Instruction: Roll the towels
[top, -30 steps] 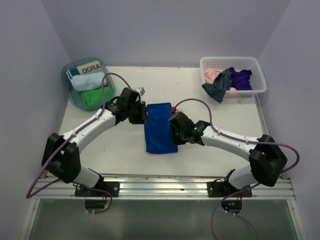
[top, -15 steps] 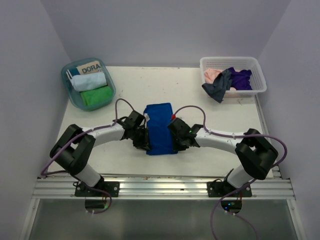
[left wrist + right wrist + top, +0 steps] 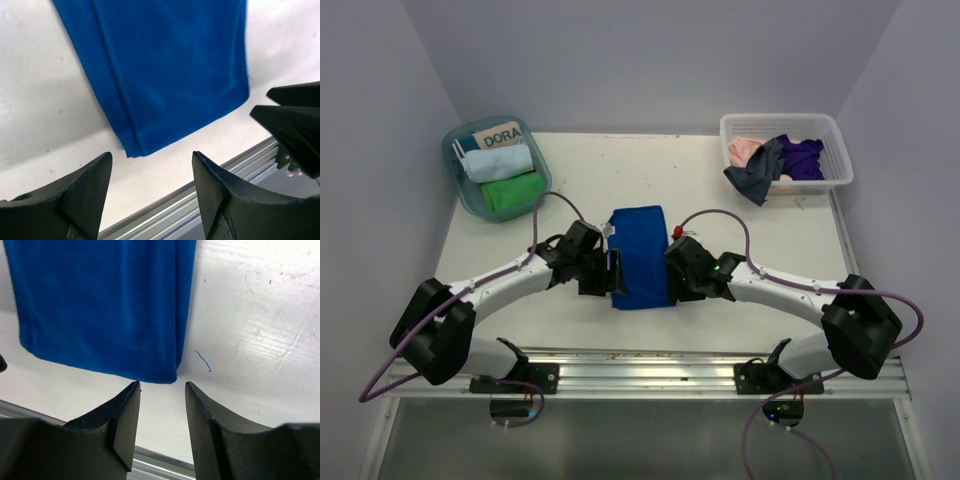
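Observation:
The royal blue towel point(image 3: 640, 255) lies folded into a narrow strip in the middle of the table, long side running away from me. My left gripper point(image 3: 616, 273) sits at its near left edge, my right gripper point(image 3: 673, 277) at its near right edge. In the left wrist view the left gripper point(image 3: 150, 162) stands open just short of the towel's point(image 3: 165, 75) near corner, holding nothing. The right wrist view shows the right gripper point(image 3: 162, 389) open too, its fingertips point(image 3: 131, 392) just clear of the towel's point(image 3: 100, 305) near right corner.
A teal bin point(image 3: 463, 190) at the back left holds a rolled light blue towel point(image 3: 497, 162) and a green one point(image 3: 514, 191). At the back right, a white basket point(image 3: 820, 128) has pink, grey point(image 3: 756, 178) and purple point(image 3: 804, 157) towels. The metal rail point(image 3: 640, 372) runs in front of both grippers, along the table's near edge.
Both grippers came down towards the towel's near corners and have now opened. The blue towel lies flat where it was.

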`<state>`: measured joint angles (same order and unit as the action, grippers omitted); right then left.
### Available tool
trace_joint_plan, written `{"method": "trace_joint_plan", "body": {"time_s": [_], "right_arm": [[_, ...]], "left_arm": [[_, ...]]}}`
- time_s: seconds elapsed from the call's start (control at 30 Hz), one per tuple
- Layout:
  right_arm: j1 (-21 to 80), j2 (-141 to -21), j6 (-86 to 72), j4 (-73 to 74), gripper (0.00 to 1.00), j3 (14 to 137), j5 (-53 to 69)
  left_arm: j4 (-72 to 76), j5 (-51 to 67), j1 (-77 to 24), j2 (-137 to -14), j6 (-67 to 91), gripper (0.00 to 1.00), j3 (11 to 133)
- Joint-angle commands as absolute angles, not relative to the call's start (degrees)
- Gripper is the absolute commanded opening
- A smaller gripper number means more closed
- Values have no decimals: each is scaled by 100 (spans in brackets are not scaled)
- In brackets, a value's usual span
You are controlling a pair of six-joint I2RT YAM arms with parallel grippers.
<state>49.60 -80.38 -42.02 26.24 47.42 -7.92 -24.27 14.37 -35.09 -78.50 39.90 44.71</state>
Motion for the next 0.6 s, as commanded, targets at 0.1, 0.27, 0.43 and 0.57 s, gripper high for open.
{"method": "trace_joint_plan", "body": {"time_s": [0.1,0.27,0.43,0.57], "right_arm": [[4983,-8060,-4351,2382,48,4474,-589],[4983,-8147,-4342,2285,48,4439,-510],[4983,-8270,-4307,2162,46,4421,-387],[4983,-8402,-4289,2083,43,4395,-369]], "left_arm": [[-2110,1591,-3674,-7839,4218,57,3876],[-1987,1538,-3753,-8076,4271,53,3894],[-1907,1328,-3832,-8314,4350,44,3771],[-1785,1222,-3841,-8385,4421,41,3744]]}}
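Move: Near the left hand, the folded towel's near left corner lies about 4 cm back and 5 cm below, hardly to either side. A white tag on the towel's left edge is about 13 cm ahead of the left hand. The towel's near right corner lies about 2 cm back and 4 cm below the right hand; the near left corner is some 14 cm to that hand's left and level with its neighbour. Sinking about 5 cm while drawing back some 3 cm, the left hand comes down to the towel's near left corner, its fingers narrowing from wide open to just under half open, with the corner between the tips. The right hand drops 2 to 3 cm and eases back about 1 cm towards the near right corner, its fingers staying partly open around it. ##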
